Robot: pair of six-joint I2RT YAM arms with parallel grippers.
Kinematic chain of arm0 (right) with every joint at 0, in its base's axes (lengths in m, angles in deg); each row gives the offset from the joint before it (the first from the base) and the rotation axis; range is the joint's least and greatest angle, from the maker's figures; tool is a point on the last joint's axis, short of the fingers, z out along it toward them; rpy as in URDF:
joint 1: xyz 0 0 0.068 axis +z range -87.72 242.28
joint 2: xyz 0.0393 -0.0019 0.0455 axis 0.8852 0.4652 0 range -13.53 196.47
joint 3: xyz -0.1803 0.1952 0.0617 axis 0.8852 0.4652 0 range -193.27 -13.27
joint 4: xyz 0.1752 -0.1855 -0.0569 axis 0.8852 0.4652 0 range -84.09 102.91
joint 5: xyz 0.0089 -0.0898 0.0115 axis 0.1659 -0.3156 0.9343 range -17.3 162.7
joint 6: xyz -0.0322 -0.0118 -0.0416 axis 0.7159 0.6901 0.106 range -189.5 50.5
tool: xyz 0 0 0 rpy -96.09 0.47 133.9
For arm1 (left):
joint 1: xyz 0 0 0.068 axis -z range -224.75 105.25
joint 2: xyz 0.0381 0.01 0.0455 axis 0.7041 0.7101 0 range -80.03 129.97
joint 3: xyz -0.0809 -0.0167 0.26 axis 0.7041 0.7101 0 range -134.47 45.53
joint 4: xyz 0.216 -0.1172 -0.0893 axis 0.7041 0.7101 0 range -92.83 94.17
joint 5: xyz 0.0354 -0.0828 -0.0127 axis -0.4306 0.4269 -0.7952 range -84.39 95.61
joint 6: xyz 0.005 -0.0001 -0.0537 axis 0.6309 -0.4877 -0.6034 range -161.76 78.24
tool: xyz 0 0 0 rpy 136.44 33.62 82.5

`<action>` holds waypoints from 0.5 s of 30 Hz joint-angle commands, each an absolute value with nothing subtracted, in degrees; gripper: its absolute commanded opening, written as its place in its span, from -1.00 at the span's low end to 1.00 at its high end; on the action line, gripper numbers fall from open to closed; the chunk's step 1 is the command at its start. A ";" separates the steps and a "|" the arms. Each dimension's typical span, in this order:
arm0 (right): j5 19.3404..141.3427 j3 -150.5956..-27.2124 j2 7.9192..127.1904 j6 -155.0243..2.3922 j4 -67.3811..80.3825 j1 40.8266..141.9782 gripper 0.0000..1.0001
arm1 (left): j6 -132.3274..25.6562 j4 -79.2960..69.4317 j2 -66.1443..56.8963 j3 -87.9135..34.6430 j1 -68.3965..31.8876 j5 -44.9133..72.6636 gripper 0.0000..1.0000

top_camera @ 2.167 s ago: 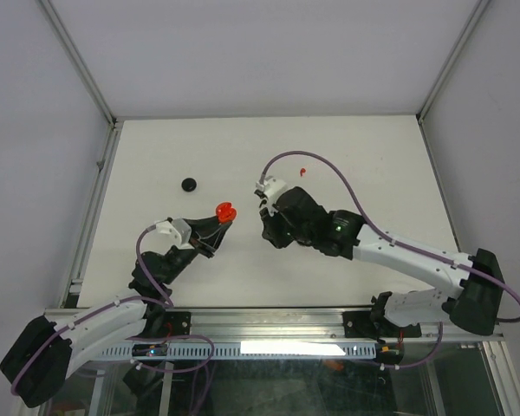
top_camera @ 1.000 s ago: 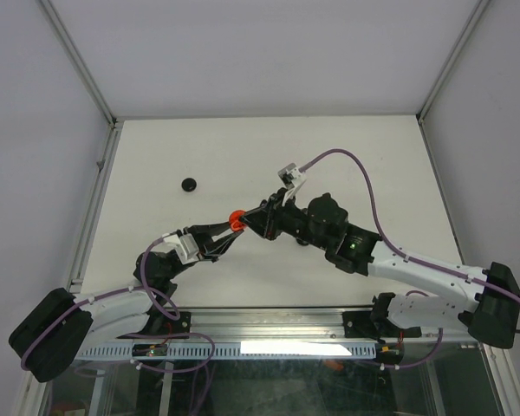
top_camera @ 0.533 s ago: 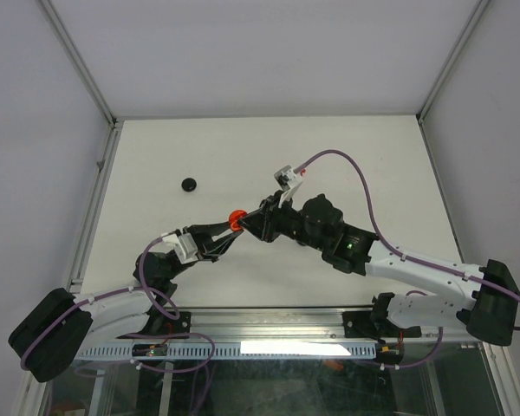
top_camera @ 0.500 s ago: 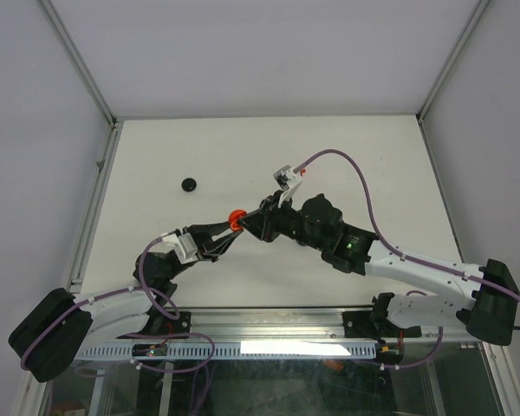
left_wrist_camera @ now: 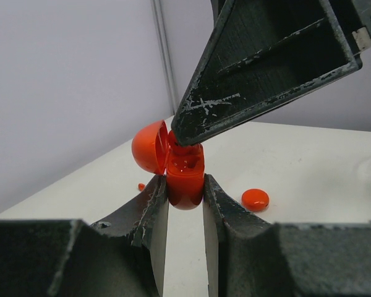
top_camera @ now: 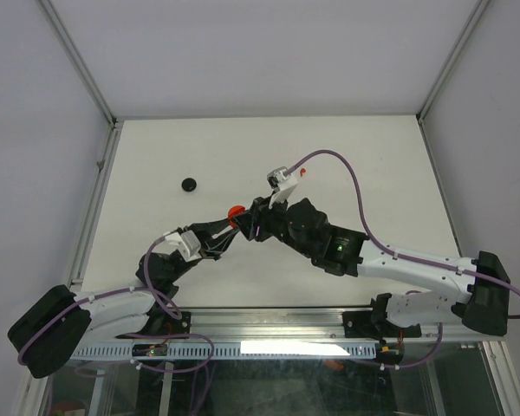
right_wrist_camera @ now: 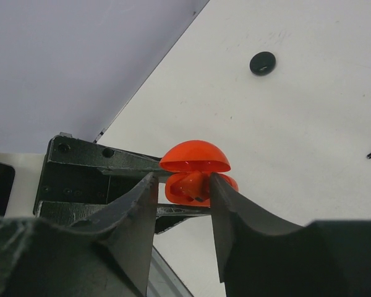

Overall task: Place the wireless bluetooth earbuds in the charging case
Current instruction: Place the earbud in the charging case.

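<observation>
My left gripper (left_wrist_camera: 185,189) is shut on the body of the red charging case (left_wrist_camera: 185,179), held above the table with its domed lid (left_wrist_camera: 149,145) swung open. In the top view the case (top_camera: 235,211) sits between the two grippers near the table's middle. My right gripper (right_wrist_camera: 182,185) reaches in under the lid (right_wrist_camera: 195,156), jaws apart. A red earbud (right_wrist_camera: 201,184) lies in the case opening, touching only the right finger (right_wrist_camera: 235,210). From the left wrist view, a right gripper finger (left_wrist_camera: 266,80) covers the case's top.
A black disc (top_camera: 189,184) lies on the white table (top_camera: 373,147) to the back left. A red disc (left_wrist_camera: 255,198) and a tiny red piece (left_wrist_camera: 141,186) rest on the table beyond the case. A small red piece (top_camera: 302,172) lies behind the right arm.
The right gripper's jaws have parted from shut, leaving the red earbud in the case mouth. The right arm edged left toward the case. The left gripper kept its grip.
</observation>
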State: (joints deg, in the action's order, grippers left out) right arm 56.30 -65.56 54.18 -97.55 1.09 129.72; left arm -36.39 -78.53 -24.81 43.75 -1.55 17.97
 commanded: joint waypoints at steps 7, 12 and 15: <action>48.00 -69.04 55.25 -94.94 3.66 130.56 -0.07 | -34.59 -83.18 -24.22 42.72 -0.53 11.43 -1.00; 46.24 -70.69 55.06 -92.47 5.70 130.57 0.14 | -34.62 -81.53 -24.37 43.32 -0.51 11.59 -1.00; 46.62 -72.30 55.45 -90.76 7.03 130.59 0.27 | -34.21 -79.64 -24.63 43.12 -0.52 12.81 -1.00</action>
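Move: The red earbud already sits in the open red case held in the left fingers, some 2 cm above and 1 cm ahead and right of the left hand; from the right hand it is about 1 cm ahead, left and below. On the table some 18 cm below, the black case lies about 12 cm ahead and 20 cm left of the right hand, the black earbuds 6 cm ahead and 7 cm right. Opening wider, right hand leaves the earbud, about 1.5 cm right, down and forward; left eases the case forward. ##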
